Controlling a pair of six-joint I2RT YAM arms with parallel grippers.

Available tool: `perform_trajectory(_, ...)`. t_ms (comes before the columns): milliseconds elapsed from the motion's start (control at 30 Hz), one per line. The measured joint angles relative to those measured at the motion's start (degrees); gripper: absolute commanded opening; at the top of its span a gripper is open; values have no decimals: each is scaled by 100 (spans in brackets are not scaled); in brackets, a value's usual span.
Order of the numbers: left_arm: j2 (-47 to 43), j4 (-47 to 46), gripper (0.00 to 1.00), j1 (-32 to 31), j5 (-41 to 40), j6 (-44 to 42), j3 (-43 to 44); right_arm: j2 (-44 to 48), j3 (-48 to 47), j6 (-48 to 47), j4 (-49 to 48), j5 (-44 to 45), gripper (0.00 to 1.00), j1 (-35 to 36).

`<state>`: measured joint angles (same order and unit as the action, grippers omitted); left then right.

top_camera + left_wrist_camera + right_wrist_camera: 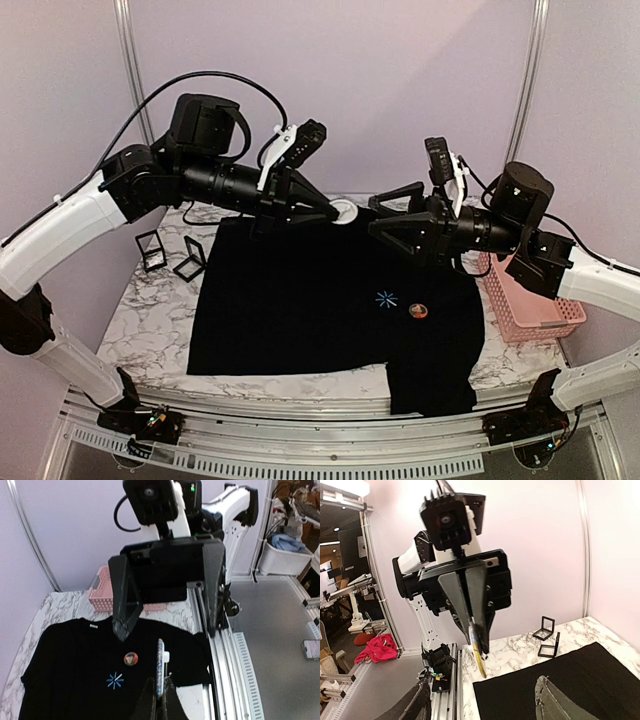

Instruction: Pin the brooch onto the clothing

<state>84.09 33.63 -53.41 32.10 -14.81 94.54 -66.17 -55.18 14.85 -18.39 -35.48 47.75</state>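
Note:
The clothing, a black T-shirt (300,310) with a light-blue starburst (386,298), lies flat on the marble table. My left gripper (335,215) hovers high over the shirt, shut on a round brooch (345,211). In the left wrist view the brooch (160,665) stands edge-on between the jaws, a white clasp on its back. My right gripper (373,214) faces it, open, just to the right of the brooch and not touching it. The right wrist view shows the brooch (481,660) hanging from the left fingers. A second small red round badge (418,313) sits on the shirt by the starburst.
A pink basket (530,300) stands at the table's right edge. Two small black display boxes (150,248) (190,258) sit at the back left beside the shirt. The shirt's right sleeve hangs over the front edge of the table (150,320).

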Motion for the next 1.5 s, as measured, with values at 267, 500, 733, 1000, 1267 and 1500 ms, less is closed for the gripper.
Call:
perform_trajectory(267, 509, -1263, 0, -72, 332, 586, -39, -59, -81, -459, -68, -188, 8, 13)
perform_trajectory(500, 490, -1537, 0, -96, 511, 780, -170, -92, -151, -765, 76, -225, 23, -24)
perform_trajectory(733, 476, -1803, 0, -96, 483, 778, -345, -48, -155, -914, 461, -232, 30, 11)
perform_trajectory(1000, 461, -1965, 0, -96, 586, 732, -461, 157, -153, -981, 581, -70, 8, 17)
perform_trajectory(1267, 461, -1945, 0, -98, 647, 660, -472, 164, -151, -1038, 673, -26, 0, -31)
perform_trajectory(1500, 437, -1954, 60, -96, 638, 542, -621, 164, -157, -1091, 879, -15, 0, -52)
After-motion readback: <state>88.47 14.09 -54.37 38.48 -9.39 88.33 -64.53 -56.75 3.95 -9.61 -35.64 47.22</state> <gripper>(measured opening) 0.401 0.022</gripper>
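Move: The left hand grips the brooch by its edge, and the open right fingers it is taken to lie about 7 cm to its right, level in height and reach. From the right hand, the brooch is about 6 cm to the left. On the shirt, some 39 cm below the right hand, are the blue star mark, 12 cm ahead and 6 cm right, and the round badge, 9 cm ahead and 13 cm right. Left hand brings the brooch about 4 cm right; right fingers, nearly in place, close on it, then left opens. ##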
